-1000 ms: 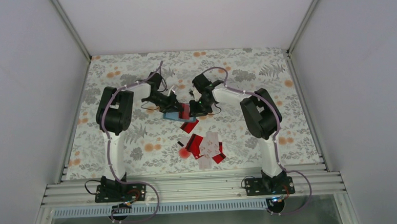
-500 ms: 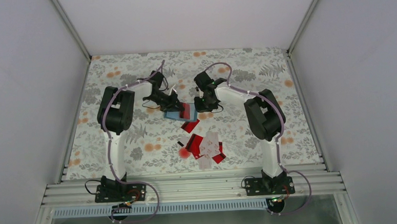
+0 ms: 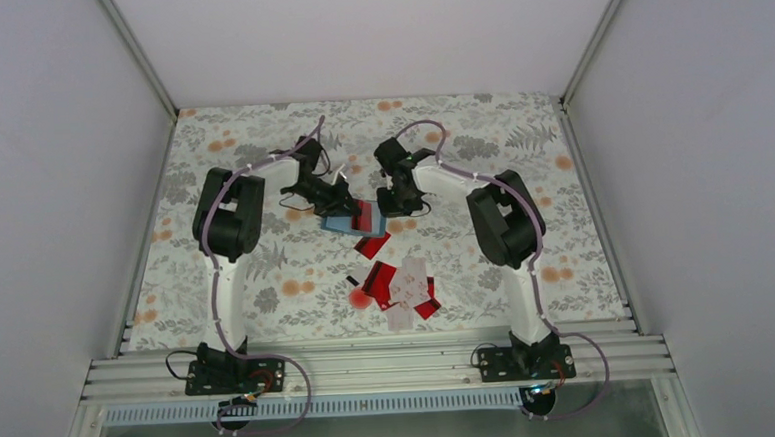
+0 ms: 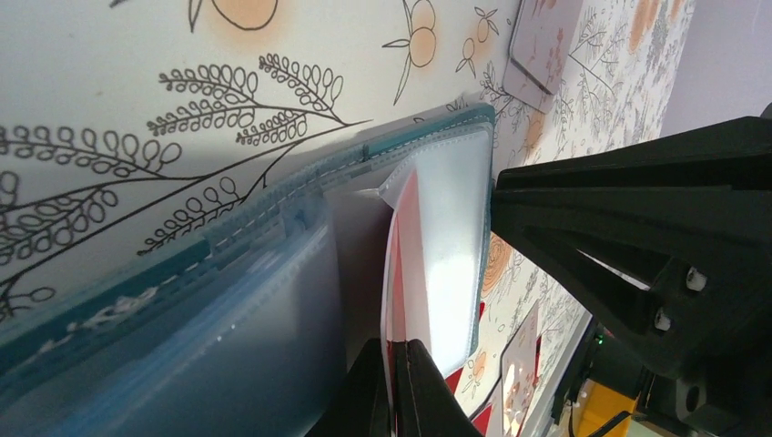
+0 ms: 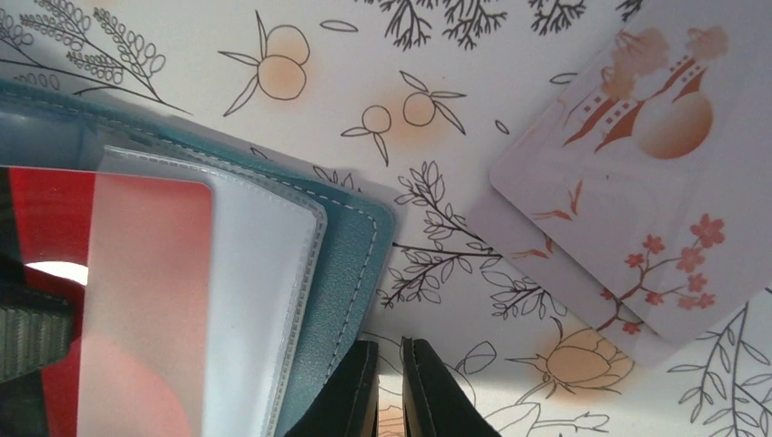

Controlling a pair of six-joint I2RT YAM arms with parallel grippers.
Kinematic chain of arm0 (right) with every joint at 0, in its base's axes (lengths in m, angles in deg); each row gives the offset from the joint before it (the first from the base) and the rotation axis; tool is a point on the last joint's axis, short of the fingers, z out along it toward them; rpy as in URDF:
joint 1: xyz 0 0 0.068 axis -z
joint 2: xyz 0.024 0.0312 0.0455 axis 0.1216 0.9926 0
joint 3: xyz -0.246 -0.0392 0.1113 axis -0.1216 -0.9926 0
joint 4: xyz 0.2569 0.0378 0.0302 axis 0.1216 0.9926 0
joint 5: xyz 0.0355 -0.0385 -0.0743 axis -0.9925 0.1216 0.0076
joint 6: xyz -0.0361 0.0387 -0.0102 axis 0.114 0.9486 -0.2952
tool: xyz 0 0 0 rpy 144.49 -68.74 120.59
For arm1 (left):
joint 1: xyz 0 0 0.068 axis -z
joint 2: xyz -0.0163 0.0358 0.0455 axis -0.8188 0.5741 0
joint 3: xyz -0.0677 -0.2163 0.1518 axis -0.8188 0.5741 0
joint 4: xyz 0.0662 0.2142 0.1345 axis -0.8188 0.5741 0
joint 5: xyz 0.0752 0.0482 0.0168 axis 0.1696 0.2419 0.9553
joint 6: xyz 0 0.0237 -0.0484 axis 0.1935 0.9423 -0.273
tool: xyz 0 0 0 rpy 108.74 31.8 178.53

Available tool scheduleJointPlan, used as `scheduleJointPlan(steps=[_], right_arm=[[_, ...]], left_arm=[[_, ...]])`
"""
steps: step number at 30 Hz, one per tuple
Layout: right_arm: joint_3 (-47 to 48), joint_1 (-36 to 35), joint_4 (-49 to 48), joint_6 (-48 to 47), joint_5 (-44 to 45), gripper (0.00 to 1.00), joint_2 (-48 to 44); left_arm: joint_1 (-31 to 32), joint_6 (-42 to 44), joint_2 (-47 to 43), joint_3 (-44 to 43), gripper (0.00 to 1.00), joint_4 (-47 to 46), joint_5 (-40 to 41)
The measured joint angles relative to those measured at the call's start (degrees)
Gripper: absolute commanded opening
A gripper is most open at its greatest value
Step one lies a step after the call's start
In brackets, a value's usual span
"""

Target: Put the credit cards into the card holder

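Observation:
The teal card holder (image 3: 338, 224) lies open mid-table, with a red credit card (image 3: 365, 218) showing in its clear sleeve (image 5: 150, 273). My left gripper (image 3: 341, 202) is shut on that red card, red showing inside the pinch (image 4: 393, 344). My right gripper (image 3: 395, 205) hovers just right of the holder's teal edge (image 5: 350, 264). Its jaws (image 5: 390, 346) are shut on nothing, over bare cloth. Another red card (image 3: 370, 246) lies below the holder. Several red and pale cards (image 3: 405, 286) lie heaped nearer the front edge.
Two pale pink cards (image 5: 637, 182) overlap on the flowered cloth right of the holder. A round red blob (image 3: 359, 298) and a tiny black piece (image 3: 352, 279) lie left of the heap. White walls enclose the table on three sides.
My right gripper has drawn back from the red card at the holder and its jaws have closed. The left gripper has kept its grip and place.

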Motion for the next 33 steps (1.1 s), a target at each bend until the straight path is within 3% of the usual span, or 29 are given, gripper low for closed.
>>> scheduleJointPlan(steps=[17, 19, 26, 33], right_arm=[[3.0, -0.1, 2.6, -0.4, -0.1, 0.07, 1.7], [3.1, -0.1, 2.6, -0.5, -0.1, 0.07, 1.8], [3.4, -0.1, 2.9, -0.6, -0.1, 0.07, 1.9], [3.4, -0.2, 2.3, -0.7, -0.6, 0.07, 1.9]], left_arm=[[0.3, 2.3, 3.6, -6.7, 0.05, 6.4, 0.2], [0.3, 2.4, 4.0, -7.1, 0.10, 6.7, 0.1], [1.6, 2.4, 5.1, -9.4, 0.44, 7.4, -0.3], [2.9, 0.7, 3.0, -9.5, 0.50, 7.7, 4.7]])
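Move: The left fingertips already pinch the left edge of a red card partly inside the holder's right pocket. That pocket's middle is about 4 cm to the right of the left hand, 1 cm back and 1 cm lower. A loose red card lies about 4 cm right and 7 cm back, the white cards some 12 cm right and 4 cm ahead. From the closed right fingers, standing at the holder's right edge, the pocket is about 4 cm to the left, level front to back. Still pinching the red card's edge, the left fingers ease it to the right and slightly forward, well under 1 cm, deeper into the pocket. Then they let go and open to about half, the hand going right over the card, roughly 1.5 cm in all, and lifting slightly at the end. The right hand stays nearly in place, its closed tips kept against the holder's right edge. ##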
